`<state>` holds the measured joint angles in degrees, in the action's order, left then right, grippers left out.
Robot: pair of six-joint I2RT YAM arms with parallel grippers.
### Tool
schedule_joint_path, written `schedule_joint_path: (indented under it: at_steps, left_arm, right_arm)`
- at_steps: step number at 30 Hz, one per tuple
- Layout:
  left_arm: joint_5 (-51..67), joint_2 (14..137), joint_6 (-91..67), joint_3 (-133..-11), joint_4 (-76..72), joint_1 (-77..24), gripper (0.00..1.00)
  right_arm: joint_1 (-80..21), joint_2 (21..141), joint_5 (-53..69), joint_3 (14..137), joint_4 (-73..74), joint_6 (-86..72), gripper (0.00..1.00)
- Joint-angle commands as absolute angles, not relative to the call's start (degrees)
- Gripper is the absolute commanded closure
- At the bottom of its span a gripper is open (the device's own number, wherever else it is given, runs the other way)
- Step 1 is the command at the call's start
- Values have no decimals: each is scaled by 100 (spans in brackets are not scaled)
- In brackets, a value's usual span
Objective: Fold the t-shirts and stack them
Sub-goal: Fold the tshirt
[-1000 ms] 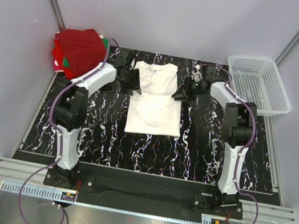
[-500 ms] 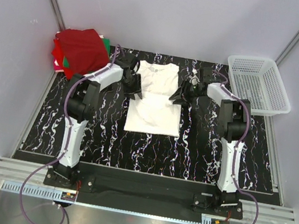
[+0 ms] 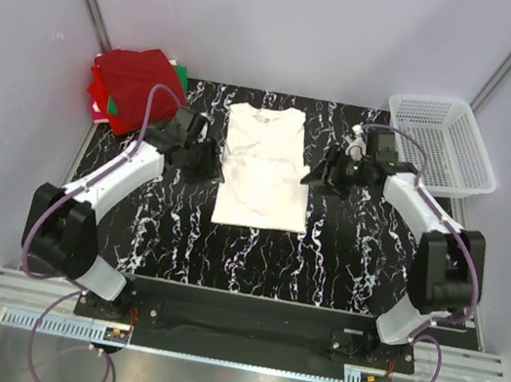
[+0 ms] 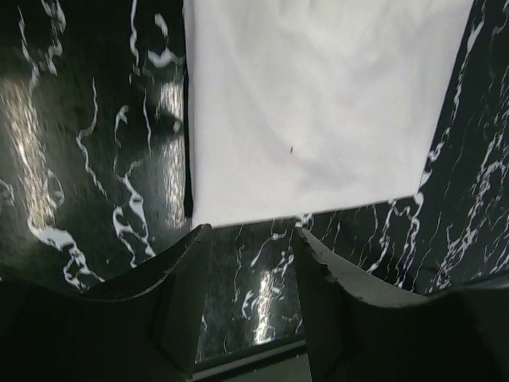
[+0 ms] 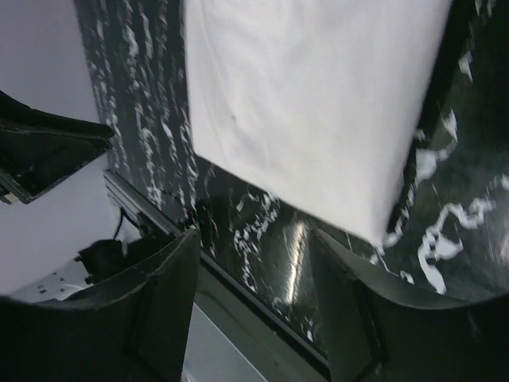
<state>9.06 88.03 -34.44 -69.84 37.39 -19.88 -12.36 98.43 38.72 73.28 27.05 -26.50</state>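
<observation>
The white t-shirt (image 3: pixel 260 167) lies flat in the middle of the black marbled table as a long rectangle, collar at the far end and sleeves tucked in. It fills the top of the left wrist view (image 4: pixel 318 103) and the right wrist view (image 5: pixel 310 103). My left gripper (image 3: pixel 203 160) hovers just off the shirt's left edge, open and empty (image 4: pixel 248 263). My right gripper (image 3: pixel 318 174) sits off the right edge, open, with only table between its fingers (image 5: pixel 254 270). Folded dark red, bright red and green t-shirts (image 3: pixel 135 86) are stacked at the far left corner.
A white mesh basket (image 3: pixel 442 143) stands at the far right corner, just behind my right arm. The black marbled table (image 3: pixel 253 260) shows bare in front of the white shirt. Grey walls close the sides and back.
Both grippers have let go of the white shirt's sides and drawn outward, away from it. The right gripper's jaws have opened wider. The shirt now lies as a narrow rectangle.
</observation>
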Motion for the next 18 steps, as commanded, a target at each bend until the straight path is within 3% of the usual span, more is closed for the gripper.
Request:
schedule_joint_path:
  at_steps: [1, 8, 18]
  left_arm:
    - [870, 8246, -3823, -5839, 3192, -2179, 50]
    - [843, 7226, -4684, -3836, 1805, -2575, 46]
    - [545, 7189, -5010, -3419, 1064, -2663, 46]
  right_arm:
    - [-1230, 9047, 3315, 5894, 2505, -2821, 36]
    - [-1230, 8727, 3050, 4852, 2259, -2804, 37]
    - [-1239, 9763, 3207, 5071, 1776, -2891, 41]
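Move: Both hands go for the folded t-shirt's near corners. The near left corner lies about 8 cm back, 2 cm right and 11 cm below the left hand; the collar is some 22 cm ahead and 10 cm right of that hand. The near right corner lies about 8 cm back, 1 cm left and 12 cm below the right hand, and the near left corner lies 25 cm to the left of the near right one. Both open hands sweep back and down, roughly 10 cm each way, towards the t-shirt's near corners, left easing forward. ##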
